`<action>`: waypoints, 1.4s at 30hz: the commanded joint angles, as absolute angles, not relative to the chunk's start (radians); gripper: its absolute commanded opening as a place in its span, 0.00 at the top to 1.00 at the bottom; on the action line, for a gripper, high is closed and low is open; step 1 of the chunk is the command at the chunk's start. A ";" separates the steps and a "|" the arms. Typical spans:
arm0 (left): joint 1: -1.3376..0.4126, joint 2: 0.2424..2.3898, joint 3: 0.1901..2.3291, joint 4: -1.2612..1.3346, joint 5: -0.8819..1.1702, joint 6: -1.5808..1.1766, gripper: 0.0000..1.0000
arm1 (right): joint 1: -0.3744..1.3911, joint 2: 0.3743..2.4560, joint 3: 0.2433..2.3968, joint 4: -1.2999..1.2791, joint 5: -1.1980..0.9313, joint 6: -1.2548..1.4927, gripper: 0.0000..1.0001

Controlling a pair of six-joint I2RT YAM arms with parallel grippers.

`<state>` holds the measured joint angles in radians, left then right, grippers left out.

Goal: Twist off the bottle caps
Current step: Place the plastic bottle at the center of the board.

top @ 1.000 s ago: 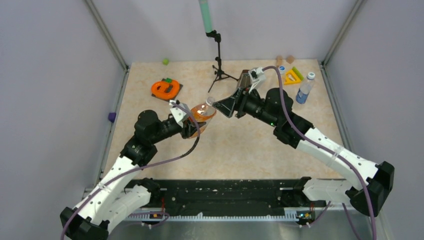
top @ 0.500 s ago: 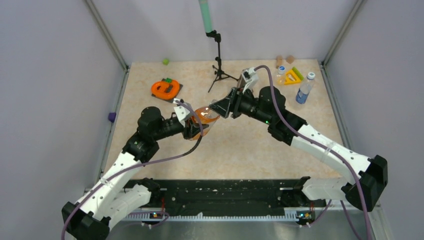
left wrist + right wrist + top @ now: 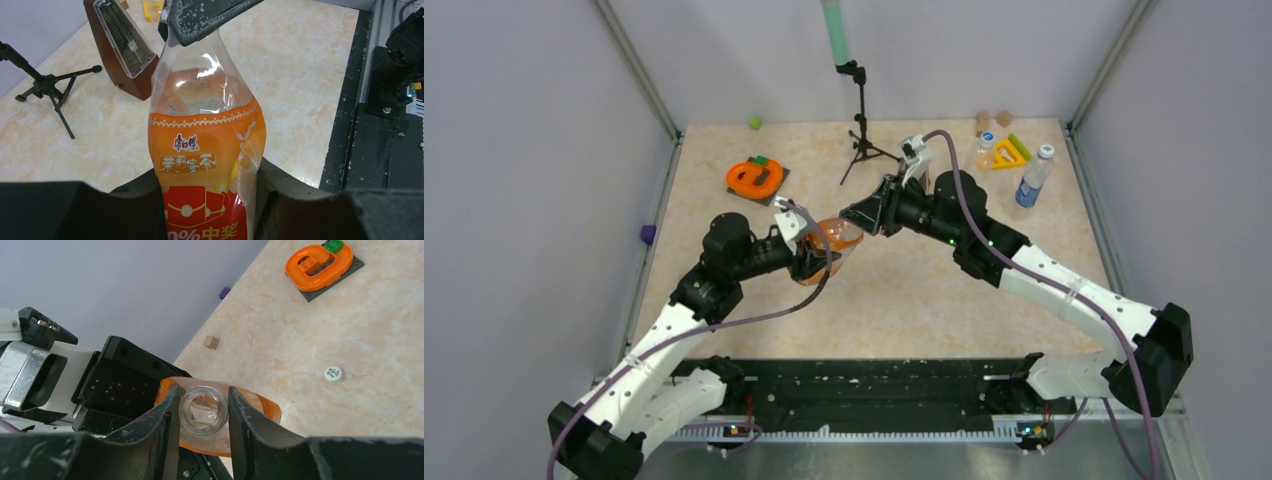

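My left gripper [image 3: 809,255] is shut on the squat orange bottle [image 3: 832,238] and holds it tilted above the table; in the left wrist view the fingers [image 3: 295,195] press its label [image 3: 205,165]. My right gripper [image 3: 849,215] has its jaws closed on both sides of the bottle's clear round top [image 3: 203,409]. I cannot tell whether that top is a clear cap or the bare mouth. A small white round cap [image 3: 333,373] lies on the table. The blue-label bottle [image 3: 1031,182] with a white cap [image 3: 1046,151] stands at the far right. A blue cap [image 3: 987,137] is near it.
A brown metronome [image 3: 125,50] and a black tripod [image 3: 861,140] stand at the back. An orange toy on a dark plate [image 3: 756,178] lies far left. A yellow triangle [image 3: 1009,155] and wooden blocks [image 3: 994,119] are far right. A wooden block [image 3: 211,342] lies by the wall.
My right gripper has moved left and down onto the top of the orange bottle. My left gripper has lowered the bottle slightly and tilted it further.
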<state>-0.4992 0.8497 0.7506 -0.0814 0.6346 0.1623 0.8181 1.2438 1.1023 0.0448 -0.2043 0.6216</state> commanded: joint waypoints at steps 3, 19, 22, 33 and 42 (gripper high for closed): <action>-0.500 0.846 0.781 -0.010 0.613 0.158 0.88 | 0.824 1.266 1.159 0.062 -0.174 0.600 0.86; -0.499 0.837 0.710 0.044 0.302 0.104 0.05 | 0.828 1.405 1.303 -0.093 0.046 0.498 0.98; -0.499 0.801 0.685 0.060 0.178 0.084 0.04 | 0.827 1.469 1.354 -0.130 0.117 0.451 0.98; -0.499 0.678 0.630 0.096 -0.058 0.066 0.01 | 0.827 1.678 1.503 -0.183 0.340 0.392 0.98; -0.500 0.661 0.625 0.086 -0.083 0.068 0.01 | 0.827 1.814 1.596 -0.219 0.434 0.386 0.97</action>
<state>-0.4992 0.6758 0.6312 0.0456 -0.0490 0.0772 0.8181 1.7844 1.5249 -0.2192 0.3489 0.4065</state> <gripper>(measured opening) 0.986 0.340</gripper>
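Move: Both hands still hold the uncapped, slanting bottle, the right by its neck and the left round the body. The spot at the middle of the board is about 15 cm ahead of the right hand, in line with it sideways and 33 cm below. Near that spot, the white cap lies some 6 cm to its left, level with it, and the metronome stands 11 cm farther out and 14 cm to its right. From the left hand the spot is about 17 cm ahead, 4 cm right and 27 cm below. The left hand lets go first, its fingers opening wide around the bottle's body, and draws off about 9 cm left and some 6 cm forward while swinging counter-clockwise. The right hand, keeping its pinch on the neck, carries the bottle about 15 cm forward and 11 cm down towards the middle of the board, its left side dipping some 30 degrees and the hand turning clockwise about as much, to bring the bottle upright. ##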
